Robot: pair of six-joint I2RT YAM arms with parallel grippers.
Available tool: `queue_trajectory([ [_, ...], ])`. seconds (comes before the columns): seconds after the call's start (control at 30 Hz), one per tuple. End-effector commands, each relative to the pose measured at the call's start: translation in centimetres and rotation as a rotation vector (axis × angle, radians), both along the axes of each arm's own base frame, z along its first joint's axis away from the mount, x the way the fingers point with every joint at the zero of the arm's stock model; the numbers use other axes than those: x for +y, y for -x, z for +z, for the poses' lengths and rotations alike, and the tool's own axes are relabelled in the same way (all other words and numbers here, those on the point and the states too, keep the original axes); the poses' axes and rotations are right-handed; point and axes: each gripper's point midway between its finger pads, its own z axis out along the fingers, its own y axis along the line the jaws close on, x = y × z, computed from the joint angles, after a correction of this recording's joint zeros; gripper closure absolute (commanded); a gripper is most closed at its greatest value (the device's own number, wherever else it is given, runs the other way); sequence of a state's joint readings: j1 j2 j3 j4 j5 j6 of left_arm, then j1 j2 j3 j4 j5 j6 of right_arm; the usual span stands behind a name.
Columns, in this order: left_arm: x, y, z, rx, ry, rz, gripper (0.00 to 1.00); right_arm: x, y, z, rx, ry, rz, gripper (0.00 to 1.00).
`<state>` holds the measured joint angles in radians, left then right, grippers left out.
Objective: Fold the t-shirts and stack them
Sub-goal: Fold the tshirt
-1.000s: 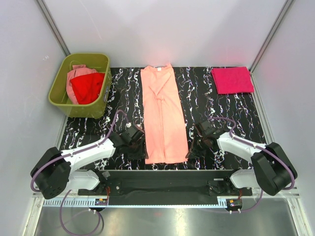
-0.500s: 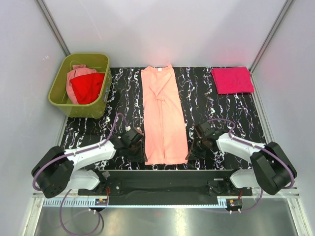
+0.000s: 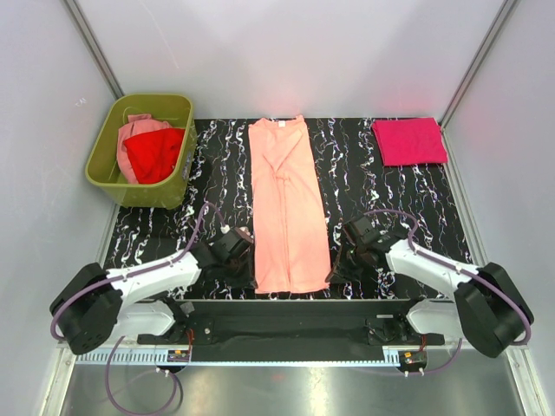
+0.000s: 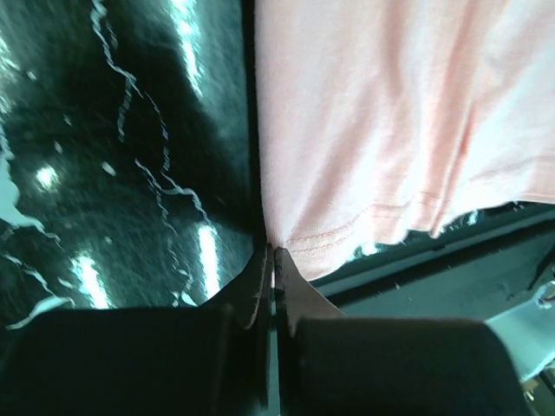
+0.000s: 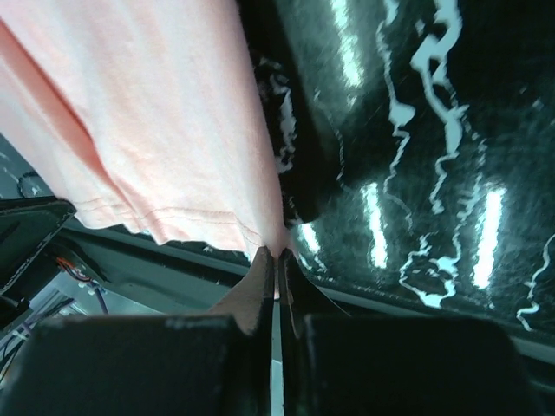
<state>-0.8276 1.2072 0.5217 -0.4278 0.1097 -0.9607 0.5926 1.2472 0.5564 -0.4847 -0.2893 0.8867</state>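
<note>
A salmon-peach t-shirt [image 3: 286, 199], folded lengthwise into a long strip, lies down the middle of the black marbled table. Its hem is at the near edge. My left gripper [image 3: 251, 275] is shut on the hem's near-left corner. In the left wrist view the cloth [image 4: 373, 130] runs into the pinched tips of that gripper [image 4: 270, 253]. My right gripper [image 3: 332, 274] is shut on the near-right hem corner. The right wrist view shows the cloth [image 5: 156, 113] caught between that gripper's tips [image 5: 279, 253]. A magenta-pink t-shirt [image 3: 409, 140] lies folded at the far right.
An olive-green bin [image 3: 143, 196] stands at the far left, holding a red t-shirt [image 3: 154, 154] and a dusty pink one [image 3: 137, 130]. The table's near edge and the black base rail [image 3: 286, 325] lie just on the near side of both grippers. White walls close in the sides and back.
The left gripper has shut on the hem's near-left corner and shifted slightly toward the near edge. The right gripper stays shut on its corner.
</note>
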Motion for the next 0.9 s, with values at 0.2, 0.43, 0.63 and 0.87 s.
queue_trajectory([
  [0.2, -1.7, 0.7, 2.2, 0.006, 0.050, -0.015, 1.00, 0.9, 0.7, 1.1, -0.020, -0.004, -0.011, 1.00],
  [0.43, -1.4, -2.9, 2.9, -0.030, 0.016, 0.013, 1.00, 1.2, -2.0, 2.6, -0.083, 0.089, 0.071, 1.00],
  [0.63, -0.1, -8.3, 4.8, -0.088, -0.004, 0.065, 1.00, 2.4, -6.8, 4.2, -0.182, 0.177, 0.144, 1.00],
  [0.87, 1.0, -15.0, 6.6, -0.143, -0.049, 0.094, 1.00, 3.8, -13.6, 6.1, -0.248, 0.209, 0.156, 1.00],
])
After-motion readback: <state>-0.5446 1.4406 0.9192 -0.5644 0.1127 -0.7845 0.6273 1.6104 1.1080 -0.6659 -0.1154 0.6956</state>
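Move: The shirt's two hem corners are already pinched, one in each hand, a centimetre or two above the table near its front edge. The collar lies about 45 cm ahead of the left hand and 6 cm to its right; from the right hand it is about 45 cm ahead and 13 cm to the left. The green bin is roughly 33 cm ahead and 30 cm left of the left hand, and the folded pink shirt some 41 cm ahead and 26 cm right of the right hand. Back and up by about a centimetre first, then forward at a quickening pace, both hands carry the hem corners over the shirt towards the collar, some 12 cm forward of that backmost point and rising to about 5 cm higher than at the start. The right hand also drifts left, its wrist tilting so the fingertips swing forward. Both grippers stay shut on the cloth. ##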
